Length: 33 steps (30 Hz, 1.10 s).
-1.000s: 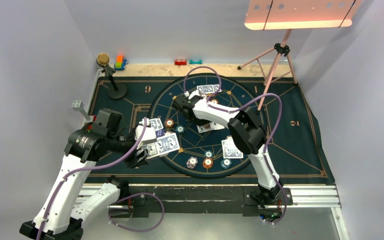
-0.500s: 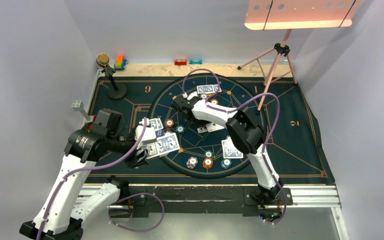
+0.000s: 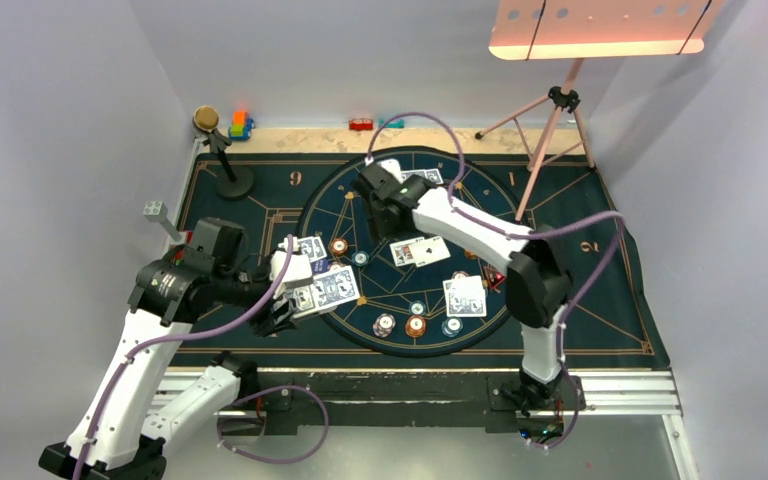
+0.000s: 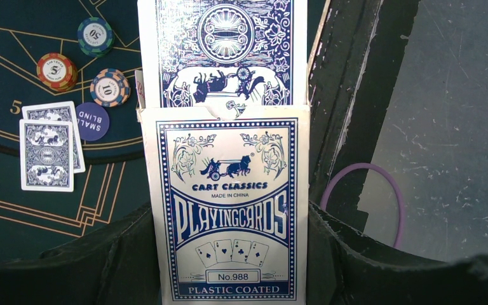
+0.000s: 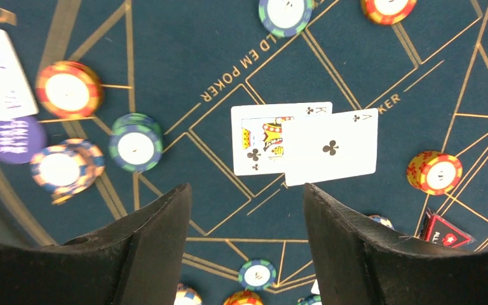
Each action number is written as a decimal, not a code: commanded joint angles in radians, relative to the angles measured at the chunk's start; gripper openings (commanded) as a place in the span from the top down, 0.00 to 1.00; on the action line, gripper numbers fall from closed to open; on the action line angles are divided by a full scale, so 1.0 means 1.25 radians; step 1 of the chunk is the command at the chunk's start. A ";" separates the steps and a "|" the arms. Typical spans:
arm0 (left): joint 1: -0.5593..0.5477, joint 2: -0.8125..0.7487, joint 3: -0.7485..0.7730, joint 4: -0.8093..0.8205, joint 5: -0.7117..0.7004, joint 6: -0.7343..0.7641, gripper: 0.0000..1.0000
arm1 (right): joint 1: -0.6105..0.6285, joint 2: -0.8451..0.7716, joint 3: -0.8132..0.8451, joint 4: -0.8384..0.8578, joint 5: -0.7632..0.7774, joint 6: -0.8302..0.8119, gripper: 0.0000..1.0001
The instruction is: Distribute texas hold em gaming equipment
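Note:
My left gripper [image 3: 295,296] is shut on a blue-white playing card box [image 4: 229,210], and a patterned card back [image 4: 222,51] sticks out of the box's top. My right gripper [image 5: 246,190] hangs open and empty above the round mat [image 3: 360,180]. Just beyond its fingers, a king of clubs and an ace of clubs [image 5: 305,143] lie face up and overlapping. The same pair of face-up cards [image 3: 420,250] shows in the top view. Two face-down cards [image 4: 47,152] lie beside a purple small-blind disc [image 4: 93,121] and three chips [image 4: 56,71].
More face-down card pairs lie at the mat's far side [image 3: 418,177] and near right [image 3: 465,296]. Chips [image 3: 416,325] line its near edge. A microphone stand [image 3: 222,155], toy blocks [image 3: 240,125] and a tripod [image 3: 555,120] stand at the back. A metal rail [image 3: 620,390] runs along the near edge.
My right gripper has opened and pulled back toward the far side, its elbow swinging right. The face-up cards now lie uncovered on the mat. The left arm has not moved.

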State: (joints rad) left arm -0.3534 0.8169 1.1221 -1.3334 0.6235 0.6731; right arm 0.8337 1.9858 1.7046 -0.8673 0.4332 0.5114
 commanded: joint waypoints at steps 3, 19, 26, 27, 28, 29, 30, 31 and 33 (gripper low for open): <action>0.005 -0.009 0.023 0.013 0.015 0.001 1.00 | -0.083 -0.264 -0.050 0.072 -0.209 0.011 0.19; 0.005 0.017 0.023 0.041 0.016 -0.002 1.00 | -0.087 -0.500 -0.329 0.438 -0.787 0.174 0.07; 0.005 0.020 0.024 0.047 0.013 -0.005 1.00 | -0.001 -0.459 -0.340 0.478 -0.804 0.199 0.05; 0.005 0.021 0.024 0.048 0.013 -0.005 1.00 | 0.006 -0.457 -0.348 0.489 -0.806 0.205 0.05; 0.005 0.022 0.024 0.048 0.013 -0.006 1.00 | 0.012 -0.455 -0.356 0.504 -0.811 0.213 0.04; 0.005 0.023 0.024 0.050 0.014 -0.006 1.00 | 0.019 -0.453 -0.363 0.515 -0.814 0.220 0.04; 0.006 0.024 0.024 0.052 0.014 -0.006 1.00 | 0.025 -0.450 -0.365 0.519 -0.815 0.223 0.04; 0.005 0.025 0.024 0.053 0.014 -0.007 1.00 | 0.031 -0.445 -0.365 0.519 -0.816 0.223 0.04; 0.005 0.026 0.026 0.055 0.014 -0.008 1.00 | 0.038 -0.438 -0.368 0.514 -0.814 0.222 0.03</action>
State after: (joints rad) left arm -0.3534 0.8471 1.1221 -1.3010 0.6228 0.6727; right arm 0.8658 1.4273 1.2522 -0.2878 -0.5499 0.7658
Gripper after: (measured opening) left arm 0.706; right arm 0.961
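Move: The deck sticking out of the card box in the left gripper lies about 18 cm back, 12 cm left and 12 cm above the right hand; from the left hand it is some 6 cm right, 2 cm ahead and 3 cm below. On the mat, some 8 cm below the right hand, the green chip stack stands level with it and 8 cm left, the orange-and-white stack 14 cm left and 2 cm back. The king-and-ace pair lies 2 cm ahead, 6 cm right. Already clear of the dealt cards, the right hand heads for the boxed deck: first it climbs nearly 20 cm, then travels back and left, sinking about 4 cm, to end some 16 cm back and 9 cm left. Its wrist swings round by about 70 degrees so the fingers point left at the deck, spreading from partly to fully open. The left hand keeps its grip on the box; no right-hand contact can be made out. ##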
